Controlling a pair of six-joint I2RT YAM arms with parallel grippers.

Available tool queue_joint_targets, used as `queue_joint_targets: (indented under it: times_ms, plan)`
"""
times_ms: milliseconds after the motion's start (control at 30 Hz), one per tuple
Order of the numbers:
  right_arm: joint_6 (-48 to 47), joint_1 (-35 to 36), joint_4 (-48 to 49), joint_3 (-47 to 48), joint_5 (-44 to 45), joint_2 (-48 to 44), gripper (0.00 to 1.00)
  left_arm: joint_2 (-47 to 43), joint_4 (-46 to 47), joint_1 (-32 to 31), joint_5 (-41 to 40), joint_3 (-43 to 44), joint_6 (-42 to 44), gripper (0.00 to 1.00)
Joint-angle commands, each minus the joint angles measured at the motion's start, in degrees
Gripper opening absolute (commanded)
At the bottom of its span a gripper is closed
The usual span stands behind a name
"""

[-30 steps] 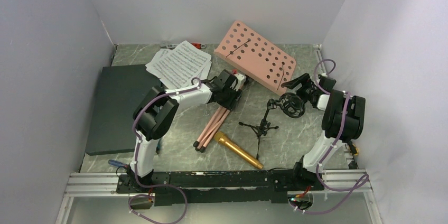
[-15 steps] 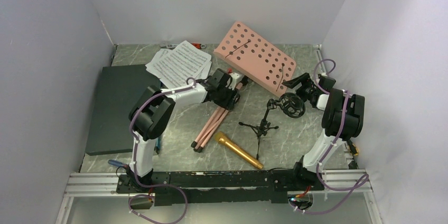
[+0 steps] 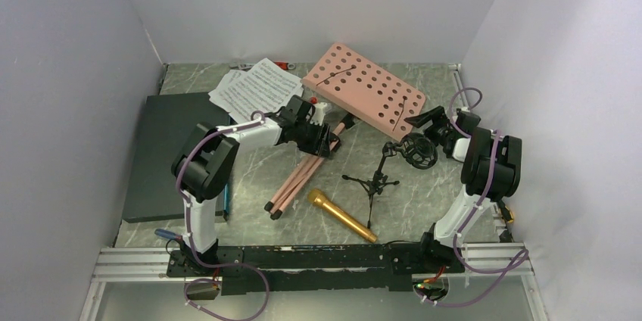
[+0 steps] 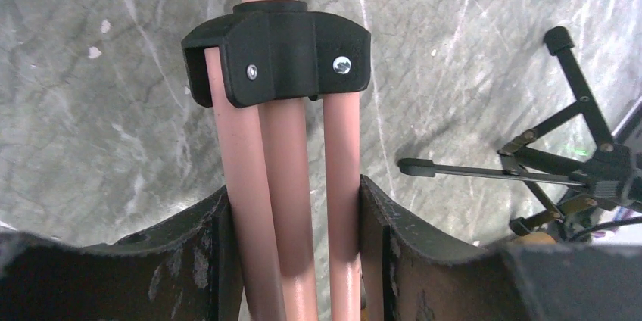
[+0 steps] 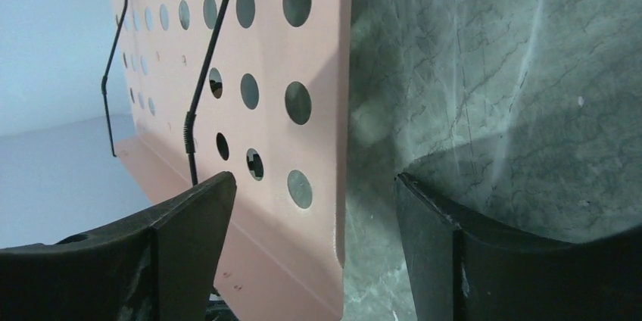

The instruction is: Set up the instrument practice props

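The pink music stand lies on the table, its perforated plate (image 3: 365,91) tilted at the back and its folded legs (image 3: 297,179) pointing toward the near left. My left gripper (image 3: 313,136) is shut on the three pink legs (image 4: 291,185) just below their black collar (image 4: 276,52). My right gripper (image 3: 428,119) stands open at the plate's right end; the plate's edge (image 5: 337,109) shows between its fingers (image 5: 189,215), untouched. The gold microphone (image 3: 341,215) lies in front. The black mic stand (image 3: 372,182) stands beside it. Sheet-music pages (image 3: 257,91) lie at the back left.
A dark flat case (image 3: 170,147) fills the left side of the table. The mic stand's legs (image 4: 545,162) spread just right of my left gripper. White walls close in on three sides. A small blue tool (image 3: 166,234) lies near the left arm's base.
My left gripper has carried the stand's legs to the left; the leg tips swung left and the plate shifted left. The right gripper has barely moved.
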Motion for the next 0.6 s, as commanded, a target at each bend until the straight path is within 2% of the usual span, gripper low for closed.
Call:
queue_joint_targets:
  times_ms: [0,167,400,567]
  plan:
    - [1.87,0.30,2.21,-1.87,-0.02,0.62,0.78,-5.04,6.73,-0.38,9.07,-0.53,-2.62,0.03]
    - [7.49,0.56,12.03,-3.36,-3.88,2.95,0.57,-4.82,7.73,-0.38,10.30,-1.91,-2.71,0.03]
    - [10.46,2.34,15.63,-1.00,-6.16,4.41,0.55,-5.30,7.49,-0.40,10.87,-3.08,-2.18,0.03]
    - [12.23,3.78,17.67,0.81,-7.62,3.98,0.38,-5.50,7.46,-0.39,11.16,-3.59,-1.89,0.03]
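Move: The right edge of the pink perforated desk, by its near corner, is already between my open right fingers, about 2 cm left and 1 cm ahead; the desk's middle lies some 10 cm ahead and 14 cm left. The black ring is about 7 cm back, straight behind, somewhat higher. My left hand holds the folded pink tripod; from it the desk's middle is roughly 17 cm ahead and 10 cm right, the gold microphone 19 cm back and 4 cm right. I bring my right fingers together on the desk's right edge, one finger over its face and the other along the outer side, narrowing the gap by nearly half. Meanwhile that hand shifts about 2.5 cm left, dipping a centimetre before rising again, and rolls some 10 degrees, left side up. My left hand keeps its grip on the tripod legs and eases about 1 cm back. ##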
